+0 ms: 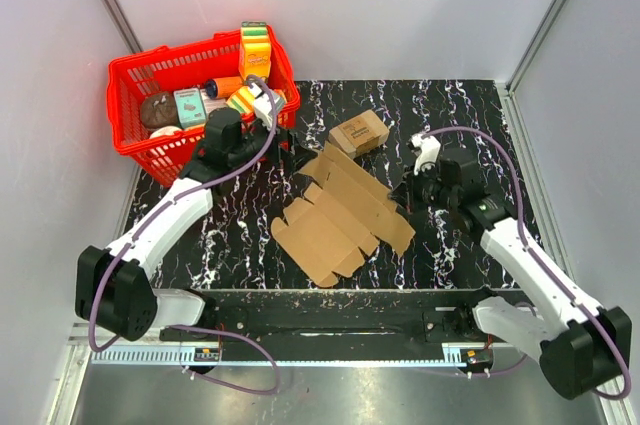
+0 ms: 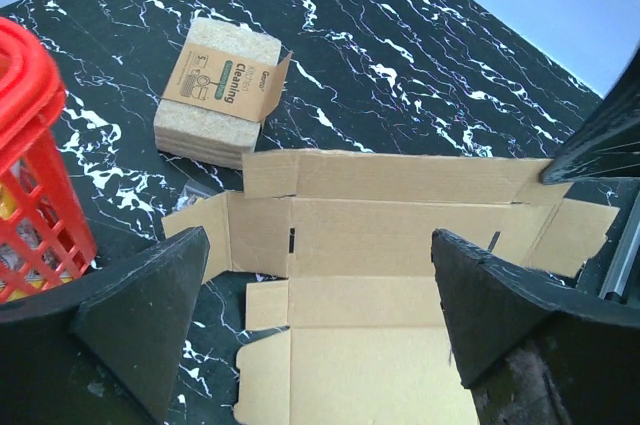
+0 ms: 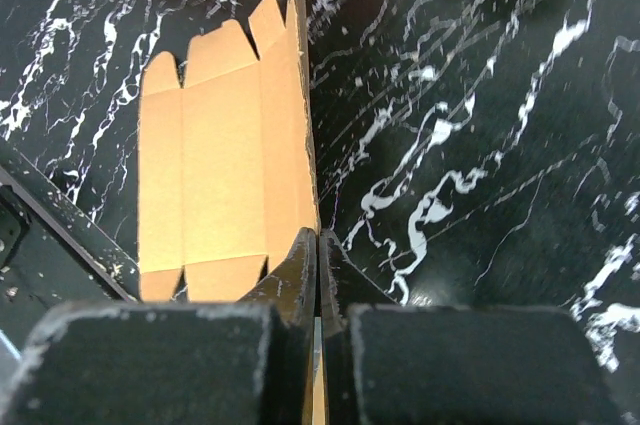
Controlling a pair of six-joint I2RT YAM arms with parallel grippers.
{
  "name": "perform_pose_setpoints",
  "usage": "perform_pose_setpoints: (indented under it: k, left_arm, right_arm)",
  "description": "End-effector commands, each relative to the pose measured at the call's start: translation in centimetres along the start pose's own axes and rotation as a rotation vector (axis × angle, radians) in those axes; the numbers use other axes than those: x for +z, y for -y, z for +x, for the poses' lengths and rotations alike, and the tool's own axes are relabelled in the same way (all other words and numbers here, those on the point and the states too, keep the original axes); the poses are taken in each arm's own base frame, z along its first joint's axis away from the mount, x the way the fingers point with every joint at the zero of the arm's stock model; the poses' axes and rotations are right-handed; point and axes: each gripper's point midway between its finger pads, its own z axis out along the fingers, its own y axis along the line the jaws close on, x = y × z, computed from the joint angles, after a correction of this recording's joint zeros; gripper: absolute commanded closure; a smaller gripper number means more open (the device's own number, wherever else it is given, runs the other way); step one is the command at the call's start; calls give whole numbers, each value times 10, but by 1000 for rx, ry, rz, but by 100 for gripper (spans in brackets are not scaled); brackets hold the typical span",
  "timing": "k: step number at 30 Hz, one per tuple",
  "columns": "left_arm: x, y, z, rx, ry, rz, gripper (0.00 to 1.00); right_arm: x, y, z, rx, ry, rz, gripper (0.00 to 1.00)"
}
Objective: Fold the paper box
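Observation:
The paper box (image 1: 340, 210) lies unfolded on the black marble table, a brown die-cut sheet with flaps and tabs. In the right wrist view the paper box (image 3: 220, 145) has its right side panel standing up edge-on, and my right gripper (image 3: 318, 237) is shut on the near end of that panel. From above, the right gripper (image 1: 405, 190) sits at the sheet's right edge. My left gripper (image 1: 293, 158) hovers at the sheet's far left corner. It is open, and the left gripper (image 2: 318, 245) has the flat paper box (image 2: 400, 245) below its spread fingers, holding nothing.
A small chunky stack of sponges in a printed cardboard sleeve (image 1: 358, 132) stands just beyond the sheet, and this stack is also in the left wrist view. A red basket (image 1: 130, 65) full of groceries stands at the far left, close to the left arm; its wall (image 2: 30, 145) shows beside the left finger.

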Motion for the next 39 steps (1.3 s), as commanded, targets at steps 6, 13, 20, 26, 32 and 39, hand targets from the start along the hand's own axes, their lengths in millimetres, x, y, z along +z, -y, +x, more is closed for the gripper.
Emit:
perform_pose_setpoints:
  k: [6,13,20,26,32,39]
  left_arm:
    - [-5,4,-23,31,74,87,1]
    - [-11,8,-24,80,89,108,1]
    - [-20,15,-19,177,89,175,1]
    - [-33,22,-15,253,83,263,1]
    - [-37,18,-17,236,94,309,1]
    - [-40,31,-18,238,104,394,1]
  right_arm:
    - [-26,-36,-29,-459,228,-199,100]
    - [-23,-51,-18,-572,124,-341,100]
    - [-35,-69,-13,-601,120,-447,100]
    - [-48,-83,-10,-609,105,-525,100]
    - [-59,-88,-14,-630,126,-532,100]
    - [-68,-92,-17,-663,159,-530,100]
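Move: My right hand already pinches the right end of the box sheet's raised panel. The panel's free left end lies about 19 cm to my right hand's left, 10 cm ahead and 4 cm lower; the sheet's flat part centres some 18 cm left, 5 cm back and 12 cm down. From my open left hand that free end is roughly 9 cm ahead, 7 cm right and 12 cm below; the sponge pack is 18 cm ahead, 14 cm right, 17 cm below. Keeping the sheet's edge pinched, I pull my right hand back about 7 cm and raise it 5 cm, with a brief dip on the way and a little drift left, while the wrist swings nearly 40 degrees counter-clockwise and tips its fingers upward. My left hand, still wide open, edges forward, then draws back about 3 cm with a slight rise and turns clockwise. ##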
